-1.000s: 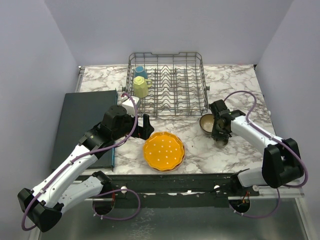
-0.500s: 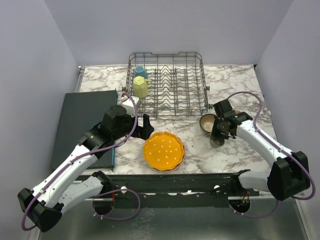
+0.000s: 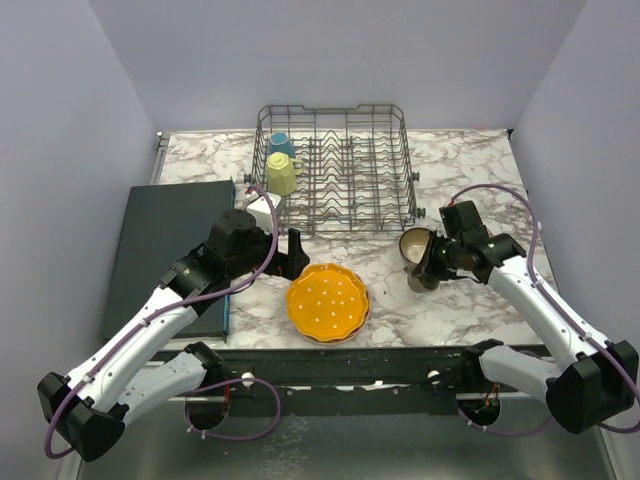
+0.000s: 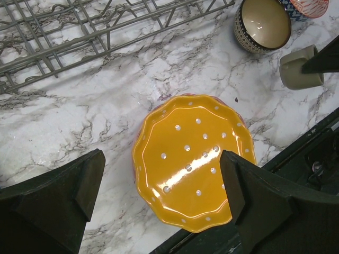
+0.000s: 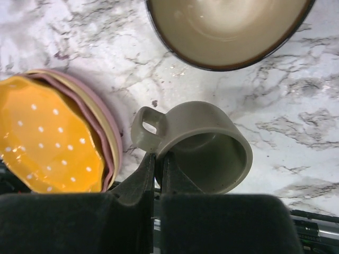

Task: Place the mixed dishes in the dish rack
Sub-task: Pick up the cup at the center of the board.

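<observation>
The grey wire dish rack (image 3: 335, 165) stands at the back with a blue mug (image 3: 280, 143) and a yellow mug (image 3: 282, 173) in its left end. An orange scalloped, white-dotted plate (image 3: 327, 302) tops a stack of peach and pink plates (image 5: 103, 132) at the front. My left gripper (image 3: 285, 252) hangs open well above the table, behind and left of the orange plate's middle, its jaws wide on either side. My right gripper (image 5: 159, 159) is shut on the rim of the olive mug (image 5: 204, 145), next to its handle, and holds it tilted. A dark brown bowl (image 5: 228, 32) sits just beyond the mug.
A dark flat mat (image 3: 170, 250) covers the left of the marble table. A red-patterned bowl (image 4: 312, 5) peeks behind the dark bowl (image 4: 263, 24). The rack's near wall (image 4: 106, 26) lies just beyond the plates. The black front rail (image 3: 350, 365) borders the plates.
My right arm has turned and shifted the olive mug slightly left, tilting it on its side. The left arm has not moved.
</observation>
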Available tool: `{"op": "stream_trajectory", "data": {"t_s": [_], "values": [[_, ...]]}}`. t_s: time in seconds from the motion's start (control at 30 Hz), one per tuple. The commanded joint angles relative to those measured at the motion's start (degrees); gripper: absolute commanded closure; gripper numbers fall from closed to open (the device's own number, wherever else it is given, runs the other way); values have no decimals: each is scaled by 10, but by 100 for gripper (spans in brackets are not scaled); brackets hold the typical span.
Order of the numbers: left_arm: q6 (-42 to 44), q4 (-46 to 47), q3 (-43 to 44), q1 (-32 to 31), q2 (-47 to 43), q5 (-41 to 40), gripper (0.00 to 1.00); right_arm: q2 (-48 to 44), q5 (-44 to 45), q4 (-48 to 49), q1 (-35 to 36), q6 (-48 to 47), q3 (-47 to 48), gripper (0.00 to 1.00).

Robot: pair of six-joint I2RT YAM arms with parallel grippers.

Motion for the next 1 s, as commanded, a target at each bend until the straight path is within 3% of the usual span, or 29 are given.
{"op": "stream_trajectory", "data": {"t_s": [0.0, 0.37, 0.57, 0.97], "values": [[-4, 11, -8, -3, 3, 25, 1, -35, -76, 10, -1, -18, 23, 100], [-32, 33, -1, -3, 19, 60, 1, -88, -186, 72, -1, -34, 24, 100], [-73, 49, 18, -2, 32, 122, 1, -127, -234, 103, -1, -35, 20, 100], [-217, 193, -10, -3, 43, 253, 1, -166, -376, 264, -2, 61, -9, 100]]}}
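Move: The right gripper already holds the cup clear of the board. The open left gripper it is taken towards is about 26 cm to its left, roughly level fore and aft and some 10 cm higher. The brown bowl lies about 7 cm ahead and 1 cm left of the right hand, the orange plate stack 21 cm left and 5 cm back, both some 9 cm below. From the left hand, the cup is about 27 cm right, 2 cm back and 12 cm below. Still pinching the cup's wall beside the handle, the right hand lifts it roughly 13 cm, speeding up late, and carries it 7 or 8 cm left towards the left gripper, its steep fingers swinging to point left and flatter by some 40 degrees. The left hand, staying wide open, comes about 6 cm right to meet it, rising slightly at the end as its fingers swing right and level out. ##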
